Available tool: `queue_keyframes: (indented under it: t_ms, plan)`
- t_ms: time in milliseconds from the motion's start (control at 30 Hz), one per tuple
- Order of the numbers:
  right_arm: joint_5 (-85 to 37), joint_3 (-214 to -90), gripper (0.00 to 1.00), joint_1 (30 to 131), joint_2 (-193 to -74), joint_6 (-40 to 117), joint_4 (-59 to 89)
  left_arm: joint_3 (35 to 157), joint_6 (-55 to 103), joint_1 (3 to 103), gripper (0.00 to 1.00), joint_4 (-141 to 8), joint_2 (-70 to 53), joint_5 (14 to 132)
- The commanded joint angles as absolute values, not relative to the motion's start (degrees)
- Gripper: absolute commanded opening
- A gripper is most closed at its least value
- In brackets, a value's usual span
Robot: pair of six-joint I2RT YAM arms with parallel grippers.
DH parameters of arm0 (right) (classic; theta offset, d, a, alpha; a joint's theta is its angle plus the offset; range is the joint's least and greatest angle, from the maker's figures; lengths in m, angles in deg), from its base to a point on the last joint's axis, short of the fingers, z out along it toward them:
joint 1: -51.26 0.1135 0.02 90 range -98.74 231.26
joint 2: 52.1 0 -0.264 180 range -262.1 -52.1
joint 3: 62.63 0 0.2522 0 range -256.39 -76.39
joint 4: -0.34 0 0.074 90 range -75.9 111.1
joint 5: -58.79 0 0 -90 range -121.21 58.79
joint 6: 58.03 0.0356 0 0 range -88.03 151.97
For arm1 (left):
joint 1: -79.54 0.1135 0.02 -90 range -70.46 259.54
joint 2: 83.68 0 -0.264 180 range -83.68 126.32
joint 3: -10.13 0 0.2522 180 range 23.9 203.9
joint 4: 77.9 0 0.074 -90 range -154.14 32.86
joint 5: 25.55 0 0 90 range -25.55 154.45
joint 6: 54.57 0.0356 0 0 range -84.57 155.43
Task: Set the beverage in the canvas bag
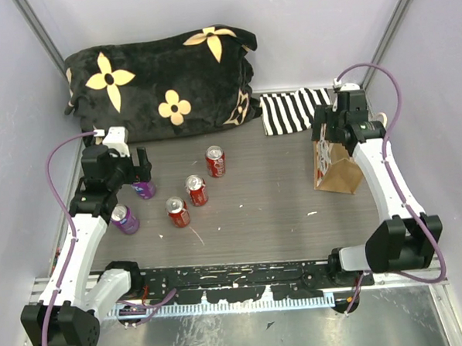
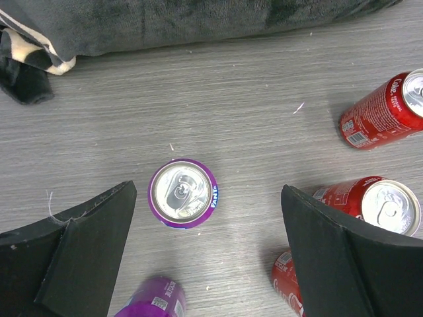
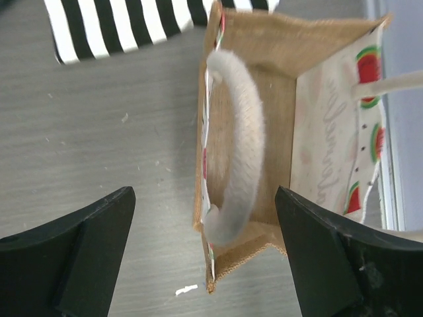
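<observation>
Several drink cans stand on the grey table. A purple can (image 2: 183, 193) stands upright right under my left gripper (image 2: 208, 224), closer to the left finger; its jaws are open and touch nothing. In the top view that gripper (image 1: 143, 176) hovers over this purple can (image 1: 144, 190). A second purple can (image 1: 125, 219) stands nearer the arm's base. The tan canvas bag (image 1: 337, 170) stands at the right, mouth up. My right gripper (image 3: 205, 244) hangs open above the bag (image 3: 274, 99), its cream handle (image 3: 234, 145) between the fingers without contact.
Three red cans (image 1: 215, 161) (image 1: 196, 189) (image 1: 177, 211) stand right of the purple ones. A black blanket with cream flowers (image 1: 160, 80) lies along the back. A black-and-white striped cloth (image 1: 293, 110) lies behind the bag. The metal table rim (image 3: 393, 198) runs close beside the bag.
</observation>
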State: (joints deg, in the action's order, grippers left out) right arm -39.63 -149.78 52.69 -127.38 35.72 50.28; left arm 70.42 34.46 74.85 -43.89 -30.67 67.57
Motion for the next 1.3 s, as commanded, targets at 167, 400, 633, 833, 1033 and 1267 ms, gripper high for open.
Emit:
queue_keyframes:
  t_ms: [167,400,633,833,1033,1267]
  plan:
    - [-43.0,-146.4,0.90,52.5,-131.4,34.5,47.3,69.5,33.7,75.1,0.98,-44.9,-30.5,68.3]
    - [-45.3,-141.8,0.76,52.6,-136.9,34.3,42.1,69.5,33.1,75.1,0.98,-45.0,-29.8,68.4]
    - [-44.2,-139.2,0.16,52.6,-137.6,35.9,40.2,69.7,33.0,75.1,0.98,-44.6,-29.6,68.7]
    - [-45.7,-139.8,0.01,56.0,-132.1,40.6,44.7,69.6,33.0,75.1,0.98,-43.9,-29.6,69.1]
    - [-52.2,-139.6,0.01,65.5,-127.5,49.0,50.9,69.4,32.9,75.1,0.98,-43.7,-29.7,70.5]
    - [-57.9,-140.4,0.01,78.9,-126.8,59.5,58.1,69.6,33.4,75.0,0.98,-43.6,-29.9,72.0]
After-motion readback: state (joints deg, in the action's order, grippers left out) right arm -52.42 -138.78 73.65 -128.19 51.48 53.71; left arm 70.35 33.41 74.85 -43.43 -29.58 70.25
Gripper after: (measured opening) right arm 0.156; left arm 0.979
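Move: The canvas bag's left rim lies about 12 cm straight below my right hand and 1 cm to its right; its white handle arches up nearer, some 3 cm ahead, 2 cm right and 7 cm down. The striped cloth is roughly 18 cm ahead, 3 cm left and 25 cm below, and the nearest red can stands about 31 cm left, level with me, 19 cm down. From my left hand that rim is some 55 cm right, 6 cm ahead and 10 cm lower. I drop my open right hand about 12 cm onto the bag's left rim, tipping the fingers some 15 degrees further down, and shut them so they pinch the edge of the wall with its watermelon lining. Still pinching, I rise about 4 cm and pull the rim left towards the red cans by some 10 cm, coming back about 5 cm as well. ##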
